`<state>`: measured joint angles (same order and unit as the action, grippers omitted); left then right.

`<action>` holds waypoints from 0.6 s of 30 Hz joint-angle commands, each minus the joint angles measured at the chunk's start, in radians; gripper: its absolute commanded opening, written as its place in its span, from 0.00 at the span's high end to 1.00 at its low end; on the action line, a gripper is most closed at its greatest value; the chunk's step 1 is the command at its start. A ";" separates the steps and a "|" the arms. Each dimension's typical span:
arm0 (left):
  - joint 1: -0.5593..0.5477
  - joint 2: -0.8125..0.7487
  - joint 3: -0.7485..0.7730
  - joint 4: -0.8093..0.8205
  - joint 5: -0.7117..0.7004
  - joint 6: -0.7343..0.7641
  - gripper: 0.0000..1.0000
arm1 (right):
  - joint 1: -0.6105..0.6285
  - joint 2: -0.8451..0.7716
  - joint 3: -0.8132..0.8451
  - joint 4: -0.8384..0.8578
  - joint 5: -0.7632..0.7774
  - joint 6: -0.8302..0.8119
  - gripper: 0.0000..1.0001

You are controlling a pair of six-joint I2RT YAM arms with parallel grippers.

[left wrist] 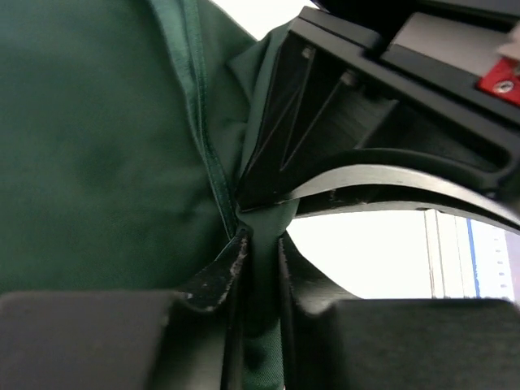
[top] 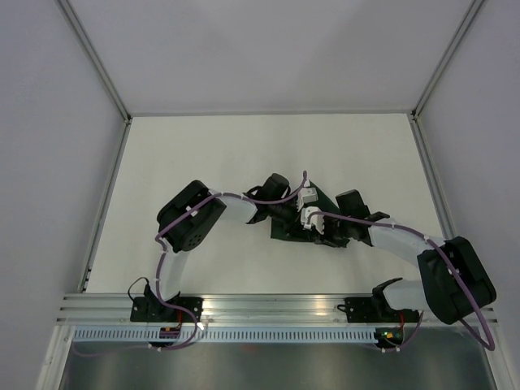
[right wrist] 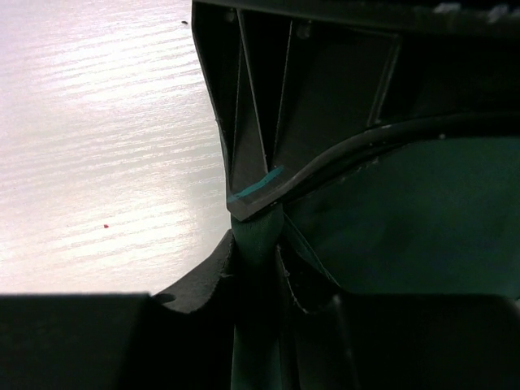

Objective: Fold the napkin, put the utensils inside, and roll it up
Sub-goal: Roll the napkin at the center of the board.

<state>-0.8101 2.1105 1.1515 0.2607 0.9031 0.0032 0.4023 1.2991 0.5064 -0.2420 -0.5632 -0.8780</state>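
Observation:
The dark green napkin (top: 282, 231) lies bunched on the white table under both grippers. My left gripper (top: 294, 213) is shut on a fold of it. In the left wrist view the cloth (left wrist: 97, 162) fills the left side and a strip of it is pinched between the fingers (left wrist: 258, 248). My right gripper (top: 323, 231) is shut on a fold of the napkin (right wrist: 406, 219) too, with the strip squeezed between its fingers (right wrist: 258, 248). The two grippers meet tip to tip, and each shows in the other's wrist view. The utensils are out of view.
The white table (top: 244, 154) is walled by grey panels at the back and sides. An aluminium rail (top: 268, 305) with both arm bases runs along the near edge. Bare tabletop (right wrist: 106, 122) shows left of the right gripper.

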 commanded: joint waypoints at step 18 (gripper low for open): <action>0.057 -0.200 -0.131 0.043 -0.278 -0.246 0.51 | -0.083 0.411 0.343 -0.385 -0.159 -0.202 0.99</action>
<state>-0.7586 1.9957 1.0462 0.2680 0.7059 -0.1703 0.3393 1.6192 0.8070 -0.4931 -0.7219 -0.9962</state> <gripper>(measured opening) 0.485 0.261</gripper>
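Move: The napkin's rolled near edge is already between both hands' fingers, at the finger pads of each. The bulk of the napkin lies ahead: its middle is about 4 cm forward and 2 cm right of the left hand, and some 5 cm forward and 5 cm left of the right hand, 1 cm or so lower. The napkin's far tip is roughly 16 cm ahead and 4 cm right of the left hand. The rolled edge stays pinched in the right hand, which drags it low over the table, about 2 cm forward and a little less to the left, the wrist tipping some 15 degrees. The left fingers, already beginning to part, open to about half and loosen around the cloth while that hand draws away from the right one, about 4 cm forward and left in equal parts, turning counter-clockwise about 15 degrees. ##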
